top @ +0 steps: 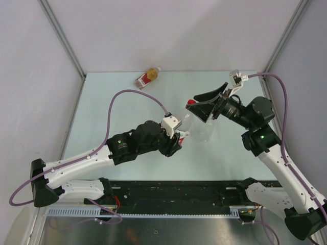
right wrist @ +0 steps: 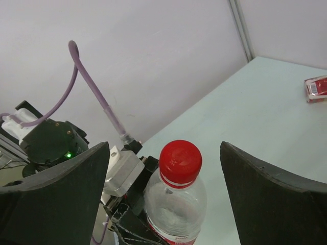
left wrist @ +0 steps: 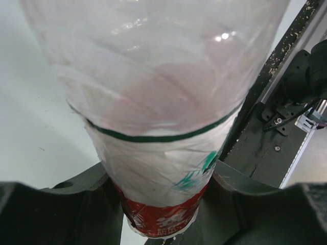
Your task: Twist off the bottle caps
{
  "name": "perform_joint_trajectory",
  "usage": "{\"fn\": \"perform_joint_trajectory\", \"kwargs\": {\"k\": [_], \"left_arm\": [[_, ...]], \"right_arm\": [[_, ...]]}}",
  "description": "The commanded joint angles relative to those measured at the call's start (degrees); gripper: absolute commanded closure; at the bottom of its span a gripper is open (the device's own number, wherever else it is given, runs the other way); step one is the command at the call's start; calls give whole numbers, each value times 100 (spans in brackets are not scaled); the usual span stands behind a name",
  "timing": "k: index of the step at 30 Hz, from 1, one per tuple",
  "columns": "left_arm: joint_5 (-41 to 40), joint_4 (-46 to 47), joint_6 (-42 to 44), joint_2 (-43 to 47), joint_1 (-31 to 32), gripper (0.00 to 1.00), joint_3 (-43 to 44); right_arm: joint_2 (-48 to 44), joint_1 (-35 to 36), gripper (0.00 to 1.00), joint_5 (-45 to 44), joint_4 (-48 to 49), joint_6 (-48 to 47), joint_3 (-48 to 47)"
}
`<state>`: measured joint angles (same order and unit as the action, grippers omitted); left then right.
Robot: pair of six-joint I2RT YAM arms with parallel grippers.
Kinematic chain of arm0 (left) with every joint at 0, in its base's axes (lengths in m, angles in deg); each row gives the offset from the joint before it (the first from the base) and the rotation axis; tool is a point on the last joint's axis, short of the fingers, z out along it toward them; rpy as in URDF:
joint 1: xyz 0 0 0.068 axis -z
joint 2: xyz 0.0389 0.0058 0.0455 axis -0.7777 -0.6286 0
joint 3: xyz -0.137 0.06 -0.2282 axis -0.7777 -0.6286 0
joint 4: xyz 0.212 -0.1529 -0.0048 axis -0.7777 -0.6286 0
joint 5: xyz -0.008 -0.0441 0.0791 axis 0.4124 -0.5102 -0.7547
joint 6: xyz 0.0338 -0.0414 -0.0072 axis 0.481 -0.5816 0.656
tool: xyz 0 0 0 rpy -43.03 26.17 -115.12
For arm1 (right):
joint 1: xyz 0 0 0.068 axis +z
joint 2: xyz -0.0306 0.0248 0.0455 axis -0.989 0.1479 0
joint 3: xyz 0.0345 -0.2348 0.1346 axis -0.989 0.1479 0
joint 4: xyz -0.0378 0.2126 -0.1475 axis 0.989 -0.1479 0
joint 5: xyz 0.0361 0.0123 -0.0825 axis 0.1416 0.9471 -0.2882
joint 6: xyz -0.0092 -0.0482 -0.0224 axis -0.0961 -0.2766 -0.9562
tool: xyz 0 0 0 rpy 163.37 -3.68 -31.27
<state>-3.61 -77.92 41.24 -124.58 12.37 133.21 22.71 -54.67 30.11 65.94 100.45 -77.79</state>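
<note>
My left gripper (left wrist: 161, 206) is shut on the lower body of a clear bottle with a red-white label (left wrist: 158, 102), holding it off the table (top: 102, 107) with its neck pointing toward the right arm. Its bright red cap (right wrist: 180, 161) sits on the neck, seen in the top view as the red cap (top: 191, 103). My right gripper (right wrist: 164, 153) is open with one finger on either side of the cap and a clear gap on both sides. From above, the right gripper (top: 197, 105) is at the cap and the left gripper (top: 179, 136) is below it.
A short amber bottle with a red-yellow label (top: 148, 77) lies at the table's back edge; its label (right wrist: 317, 87) also shows in the right wrist view. A clear unlabelled bottle shape (top: 205, 130) is just right of the held bottle. Grey walls enclose the table.
</note>
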Motion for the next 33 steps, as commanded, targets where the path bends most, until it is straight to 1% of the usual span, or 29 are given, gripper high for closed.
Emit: {"fn": "perform_joint_trajectory", "kwargs": {"k": [1,5,7,9,14,16,19,24,29,33], "left_arm": [[-116,33,-60,5,30,100,289],[-121,24,-60,0,31,100,304],[-105,22,-56,-11,30,100,306],[-90,19,-46,-21,30,100,307],[-73,23,-39,-41,30,100,309],[-67,24,-29,-41,32,100,307],[-38,23,-19,-17,36,100,295],[285,53,85,68,30,100,280],[1206,268,306,225,30,100,198],[2010,665,366,419,31,100,9]], "right_arm": [[20,68,9,-258,-94,-255,-36],[74,103,19,-278,-158,-332,-36],[101,123,26,-295,-202,-366,-41],[132,128,35,-299,-220,-372,-38],[172,130,65,-246,-171,-329,-39],[169,130,74,-170,-137,-330,-42],[145,124,83,85,-15,-342,-39],[127,120,91,720,337,-322,-29],[200,121,94,1481,886,-97,-30],[264,121,94,2059,1339,169,-31]]}}
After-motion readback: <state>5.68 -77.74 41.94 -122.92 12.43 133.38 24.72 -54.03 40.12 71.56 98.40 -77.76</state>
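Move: The red cap, still on the bottle that the left fingers hold low down on its label, sits between the open right fingers, about 1 cm ahead of the right hand, 1 cm to its left and 2 cm below. The bottle body runs down from it, its middle some 3 cm back, 4 cm left and 11 cm below; the clear bottle stands about level, 10 cm right and 31 cm lower. From the left hand the cap lies roughly 7 cm ahead, 5 cm right and 15 cm up. The red cap is taken between the right fingers, which sink about 2 cm and ease 1 cm forward while closing from wide open until they pinch it. Then both hands draw back together some 3 cm, rising a little, the right turning roughly 10 degrees counter-clockwise and tipping up, the left turning about as much clockwise and keeping its hold on the bottle. ##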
